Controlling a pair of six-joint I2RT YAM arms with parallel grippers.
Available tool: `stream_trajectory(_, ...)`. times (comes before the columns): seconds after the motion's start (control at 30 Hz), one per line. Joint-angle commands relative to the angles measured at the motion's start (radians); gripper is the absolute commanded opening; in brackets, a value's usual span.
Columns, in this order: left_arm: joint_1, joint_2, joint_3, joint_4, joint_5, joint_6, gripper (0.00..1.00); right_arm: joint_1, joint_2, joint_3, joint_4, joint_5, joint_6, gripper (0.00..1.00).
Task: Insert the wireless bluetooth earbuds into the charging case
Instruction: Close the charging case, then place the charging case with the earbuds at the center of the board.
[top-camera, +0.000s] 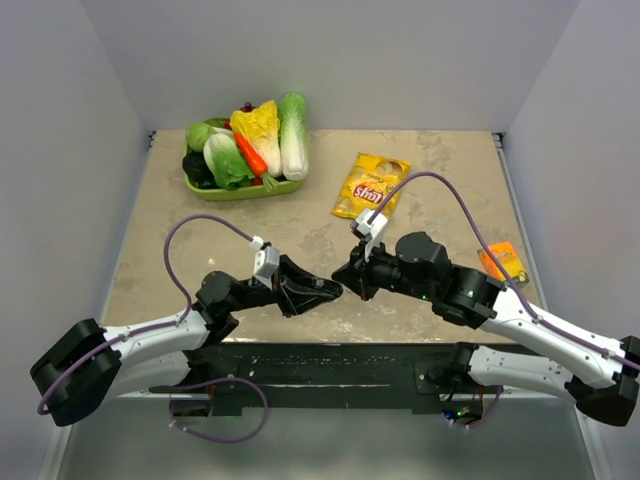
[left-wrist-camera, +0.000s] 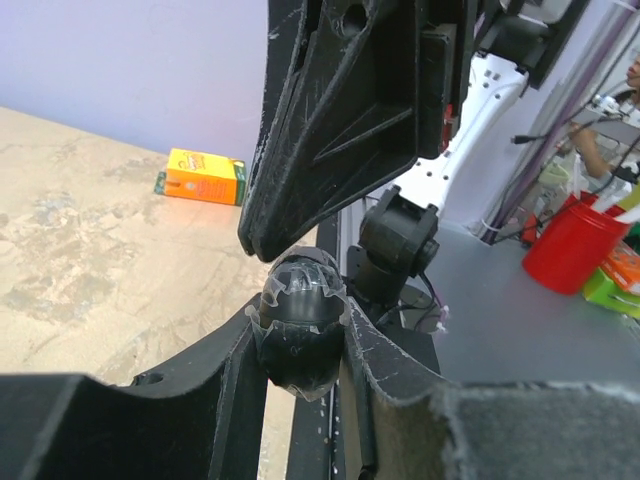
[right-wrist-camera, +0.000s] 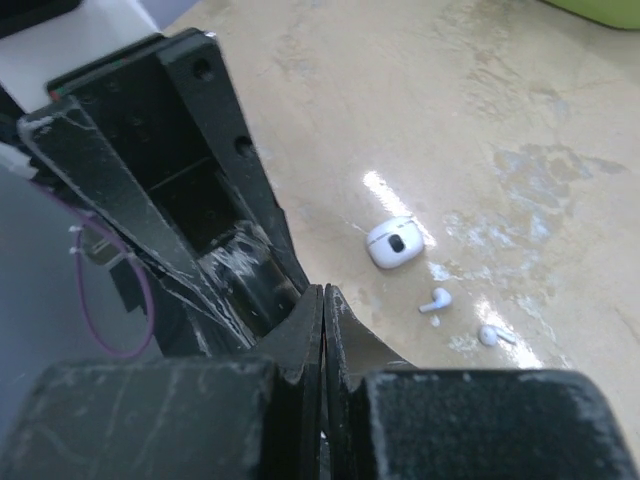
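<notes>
My left gripper (top-camera: 333, 291) is shut on a dark, rounded charging case (left-wrist-camera: 300, 318) wrapped in clear film, held above the table's near middle. My right gripper (top-camera: 347, 273) is shut, jaws pressed flat together with nothing visible between them. Its fingertips (left-wrist-camera: 264, 240) sit just above the top of the dark case. In the right wrist view, a white charging case (right-wrist-camera: 393, 243) lies closed on the table. Beside it are two white wireless bluetooth earbuds with short stems (right-wrist-camera: 436, 299) (right-wrist-camera: 491, 335). The left fingers (right-wrist-camera: 190, 190) fill the left of that view.
A green basket (top-camera: 243, 190) of toy vegetables stands at the back left. A yellow snack bag (top-camera: 370, 184) lies at the back middle. An orange box (top-camera: 503, 262) lies to the right. A red cup (left-wrist-camera: 572, 246) stands off the table.
</notes>
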Motion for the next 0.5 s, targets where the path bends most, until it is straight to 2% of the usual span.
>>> stream_trajectory(0.0,-0.004,-0.018,0.001,0.044,-0.103,0.039,0.0,0.001,-0.081,-0.03,-0.008,0.274,0.082,0.07)
stream_trajectory(0.03,-0.004,-0.026,0.004,-0.017,-0.142,0.039,0.0,0.001,-0.113,-0.056,-0.005,0.358,0.097,0.13)
stream_trajectory(0.07,-0.003,-0.038,0.022,-0.069,-0.272,0.042,0.0,-0.001,-0.119,-0.07,-0.002,0.458,0.122,0.17)
stream_trajectory(0.17,0.034,-0.035,0.102,-0.287,-0.509,0.017,0.0,-0.002,-0.08,-0.124,0.026,0.497,0.139,0.23)
stream_trajectory(0.23,0.112,-0.004,0.133,-0.332,-0.51,-0.036,0.0,-0.001,-0.041,-0.167,0.061,0.482,0.151,0.22)
stream_trajectory(0.27,0.214,0.05,0.148,-0.326,-0.449,-0.116,0.0,-0.002,-0.003,-0.182,0.075,0.479,0.166,0.22)
stream_trajectory(0.37,0.345,0.194,0.185,-0.289,-0.34,-0.21,0.0,-0.002,0.033,-0.253,0.155,0.456,0.194,0.27)
stream_trajectory(0.47,0.362,0.325,0.255,-0.324,-0.365,-0.15,0.0,-0.002,0.042,-0.299,0.222,0.396,0.206,0.29)
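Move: The left hand already holds the black charging case and heads for open table some 25 cm ahead, 8 cm left and 22 cm below; the white case lies roughly 15 cm ahead, 6 cm left. From the right hand, the charging case is some 2 cm back, 3 cm left and 3 cm below. The nearest-lying white earbuds are about 14 cm ahead, 25 cm below: one 2 cm right, the other 2 cm left. Left carries the charging case about 18 cm forward and left, turning counter-clockwise; right withdraws, sinking 10 cm, fingers opening partway. ##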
